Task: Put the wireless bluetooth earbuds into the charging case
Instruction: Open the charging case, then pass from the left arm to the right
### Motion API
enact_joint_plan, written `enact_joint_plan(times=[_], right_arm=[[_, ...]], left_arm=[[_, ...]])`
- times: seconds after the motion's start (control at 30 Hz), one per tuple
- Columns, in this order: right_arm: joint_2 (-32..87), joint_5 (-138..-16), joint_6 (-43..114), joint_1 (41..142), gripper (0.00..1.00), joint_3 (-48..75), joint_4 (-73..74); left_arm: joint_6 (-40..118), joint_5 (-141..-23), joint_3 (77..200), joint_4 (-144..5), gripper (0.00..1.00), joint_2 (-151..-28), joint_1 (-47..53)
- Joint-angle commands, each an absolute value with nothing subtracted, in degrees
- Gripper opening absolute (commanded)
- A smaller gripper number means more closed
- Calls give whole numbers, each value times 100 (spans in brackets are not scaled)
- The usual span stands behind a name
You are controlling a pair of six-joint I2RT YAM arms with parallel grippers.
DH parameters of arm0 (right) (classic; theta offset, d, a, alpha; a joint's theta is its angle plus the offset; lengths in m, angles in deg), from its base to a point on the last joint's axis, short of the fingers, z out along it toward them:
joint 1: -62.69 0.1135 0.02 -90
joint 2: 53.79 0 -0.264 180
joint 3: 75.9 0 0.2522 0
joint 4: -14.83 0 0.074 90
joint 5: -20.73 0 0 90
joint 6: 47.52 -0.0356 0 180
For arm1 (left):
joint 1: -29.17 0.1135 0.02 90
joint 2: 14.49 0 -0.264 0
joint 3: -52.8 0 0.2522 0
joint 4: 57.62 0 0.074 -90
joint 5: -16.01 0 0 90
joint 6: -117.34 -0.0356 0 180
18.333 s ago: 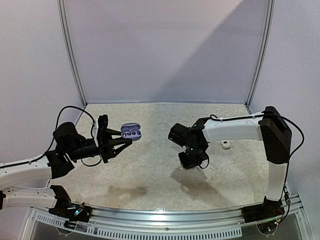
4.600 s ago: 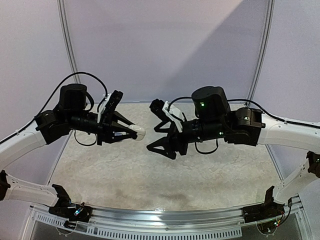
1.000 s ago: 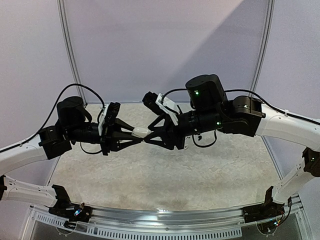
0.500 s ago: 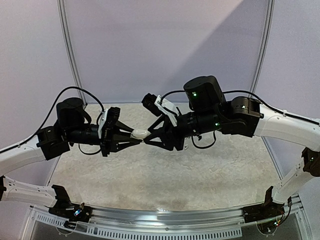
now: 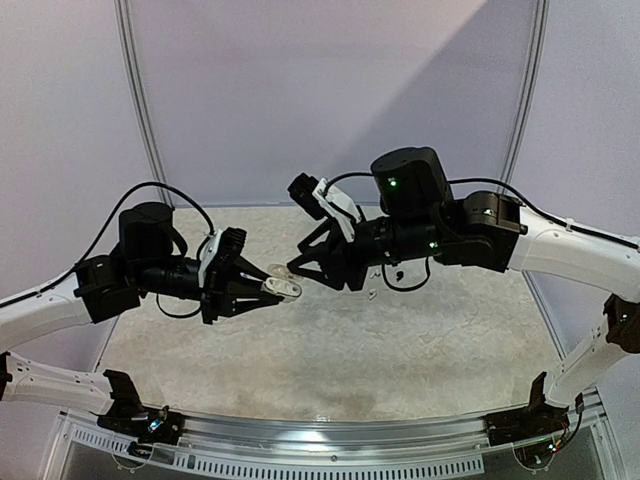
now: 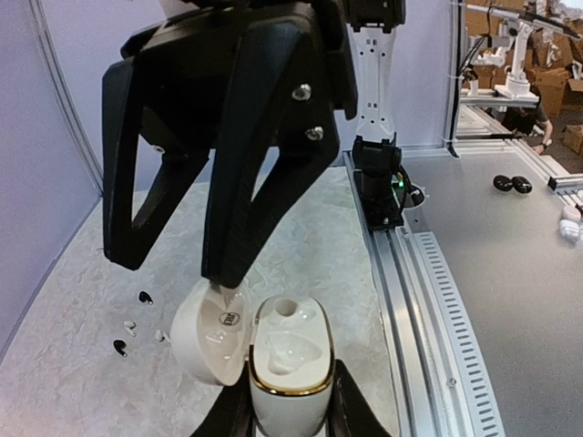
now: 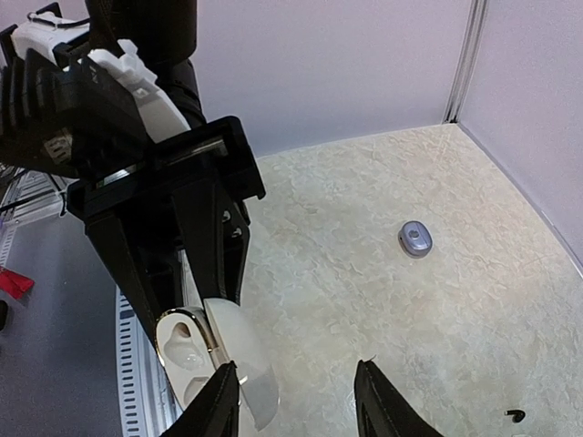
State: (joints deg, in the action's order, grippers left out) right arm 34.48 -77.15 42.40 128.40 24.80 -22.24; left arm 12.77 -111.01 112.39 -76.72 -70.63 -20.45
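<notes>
My left gripper (image 5: 268, 288) is shut on the base of a white charging case (image 6: 287, 360) with a gold rim, held above the table. The lid (image 6: 205, 332) hangs open to one side and both moulded wells are empty. My right gripper (image 7: 296, 401) faces it with jaws open, and one fingertip (image 6: 219, 284) touches the lid's inside edge. Several tiny earbuds lie loose on the table far below, among them a black one (image 6: 146, 297), another black one (image 6: 120, 347) and a white one (image 6: 130, 326). One more black earbud (image 7: 515, 415) shows in the right wrist view.
A small closed purple-grey case (image 7: 414, 239) lies on the mottled beige table (image 7: 364, 300) towards the back left corner. A metal rail (image 6: 410, 273) runs along the near edge. Pale walls close in the back and sides.
The case was closed between the two grippers' tips; now its lid stands open. My left gripper has dropped slightly with the case, and the right gripper has pulled a little up and back.
</notes>
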Motion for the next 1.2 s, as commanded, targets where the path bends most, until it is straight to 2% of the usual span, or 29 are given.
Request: enact_joint_plan(times=[0.0, 0.33, 0.6, 0.7, 0.83, 0.93, 1.03, 1.17], right_arm=[[3557, -7560, 4094, 12753, 43, 2558, -2086], [3714, -8117, 3845, 12450, 49, 2876, -2322], [4051, -8158, 3493, 12183, 52, 3525, -2630], [4149, -7612, 3257, 12158, 57, 3608, -2947], [4235, -7083, 2398, 11901, 58, 3643, -3500], [4217, -7937, 2484, 11968, 59, 3486, -3277], [4030, -9016, 3435, 12325, 67, 3182, -2772], [3845, -9235, 4371, 12375, 67, 3009, -2541]], left_arm=[[1808, -11311, 10960, -7276, 0, -6986, -2172], [3696, -10490, 9559, -4328, 0, -7065, -2153], [3938, -9890, 8977, -3781, 0, -6912, -2154], [4004, -9742, 8910, -3726, 0, -6876, -2153], [3959, -9500, 8814, -3639, 0, -6827, -2150], [3939, -9456, 8790, -3703, 0, -6779, -2137], [3940, -9592, 8800, -3673, 0, -6787, -2128], [3871, -9719, 8817, -3665, 0, -6810, -2120]])
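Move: My left hand still holds the white charging case, its body right at the fingertips, about 1 cm to the right; its already raised lid is about 3 cm ahead and 1 cm above. The lid lies about 2 cm back, 2 cm left and 2 cm below my right hand, against one fingertip; the case body is some 4 cm back, 2 cm left and 4 cm below. The loose earbuds lie roughly 20 cm ahead, 16 cm right and 33 cm below it on the table. I sweep my right hand forward about 8 cm, dipping, rising and dipping again along the way, the wrist swinging clockwise; its fingertip comes free of the lid. Then I bring it back some 5 cm and slightly down, fingers spreading wider, while my left hand keeps its grip, lowers the case about 4 cm, carries it a little forward and left, and turns it some 15 degrees counter-clockwise with a tilt. ##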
